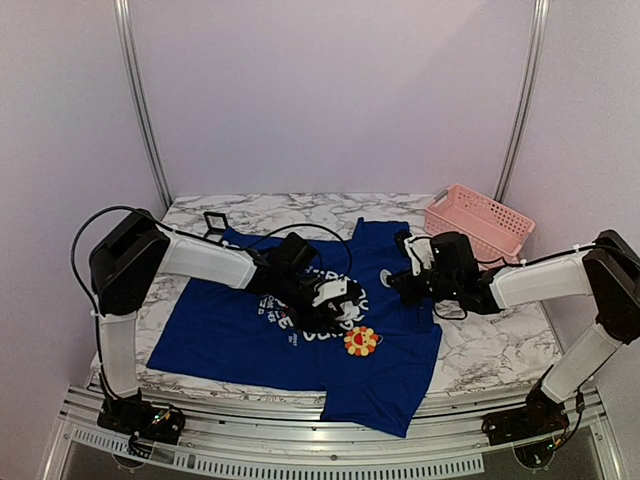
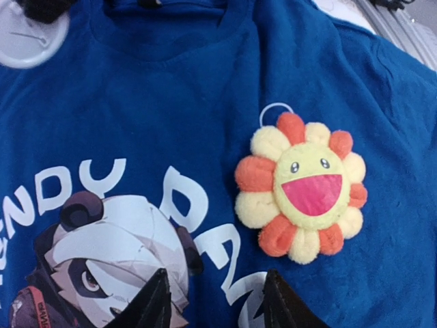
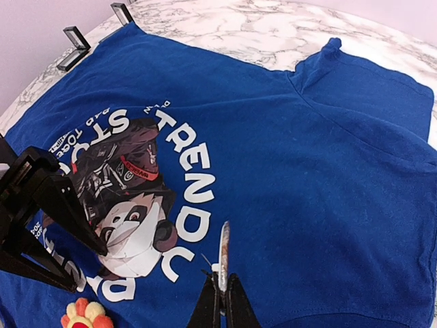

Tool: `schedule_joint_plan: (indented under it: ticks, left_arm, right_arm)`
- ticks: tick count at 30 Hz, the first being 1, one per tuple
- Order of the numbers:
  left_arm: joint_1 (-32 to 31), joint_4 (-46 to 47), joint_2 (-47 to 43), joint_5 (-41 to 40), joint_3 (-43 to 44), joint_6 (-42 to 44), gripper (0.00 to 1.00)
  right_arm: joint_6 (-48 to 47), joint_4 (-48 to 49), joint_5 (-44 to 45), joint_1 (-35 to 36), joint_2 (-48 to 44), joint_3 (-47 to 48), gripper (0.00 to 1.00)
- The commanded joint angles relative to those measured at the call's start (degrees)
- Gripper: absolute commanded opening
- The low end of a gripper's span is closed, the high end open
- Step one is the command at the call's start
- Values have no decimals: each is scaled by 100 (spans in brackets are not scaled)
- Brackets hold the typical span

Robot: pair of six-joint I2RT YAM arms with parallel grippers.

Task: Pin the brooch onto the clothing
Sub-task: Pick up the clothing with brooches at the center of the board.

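The clothing (image 1: 250, 335) is a royal blue T-shirt with a panda print (image 2: 109, 239), spread flat on the marble table. The brooch (image 1: 361, 341), a plush flower with yellow and orange petals and a smiling face (image 2: 300, 188), lies on the shirt beside the lettering. My left gripper (image 1: 338, 308) hovers over the print, jaws open and empty (image 2: 215, 297), the brooch just ahead to the right. My right gripper (image 1: 400, 280) is shut (image 3: 222, 290) on a thin white round disc (image 3: 223, 256) seen edge-on above the shirt's chest; the disc also shows in the left wrist view (image 2: 27, 37).
A pink basket (image 1: 478, 222) stands at the table's back right. A small black square box sits by the shirt's back left corner. Bare marble (image 1: 490, 340) shows right of the shirt, whose near sleeve hangs over the near edge (image 1: 375, 410).
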Motion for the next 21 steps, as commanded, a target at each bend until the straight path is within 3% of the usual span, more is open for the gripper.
schedule_joint_plan:
  ticks: [1, 8, 16, 21]
  left_arm:
    - [-164, 91, 30, -25, 83, -203, 43]
    - [-217, 197, 15, -214, -26, -329, 30]
    - [-158, -118, -181, -5, -1, -242, 0]
    - [-84, -47, -159, 98, 11, -398, 0]
  right_arm:
    - [-306, 721, -268, 60, -253, -254, 0]
    - [-1059, 1451, -236, 191, -386, -809, 0]
    - [-1589, 2311, 124, 667, -584, -1475, 0]
    - [-1984, 2785, 309, 881, -161, -1523, 0]
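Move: The shirt cloth I'm about to pinch lies almost under my left fingertips, about 1 cm back, 1 cm to the right and 1 cm below, at the print's lettering. The flower brooch is roughly 5 cm back and 6 cm right of that hand, the panda's head about 6 cm straight ahead. From my right hand, which holds the round badge, that same cloth is some 8 cm back, 13 cm left and 7 cm down, the flower brooch 13 cm back and 7 cm left. I shut my left fingers from half open to closed, pinching a bit of the shirt at the lettering beside the panda's head, the hand itself easing back and right by barely 1 cm. Meanwhile I draw my right hand back about 6 cm and a little left, towards that pinch, keeping the round badge gripped and turning its fingers up and counter-clockwise, some 25 degrees in all. ##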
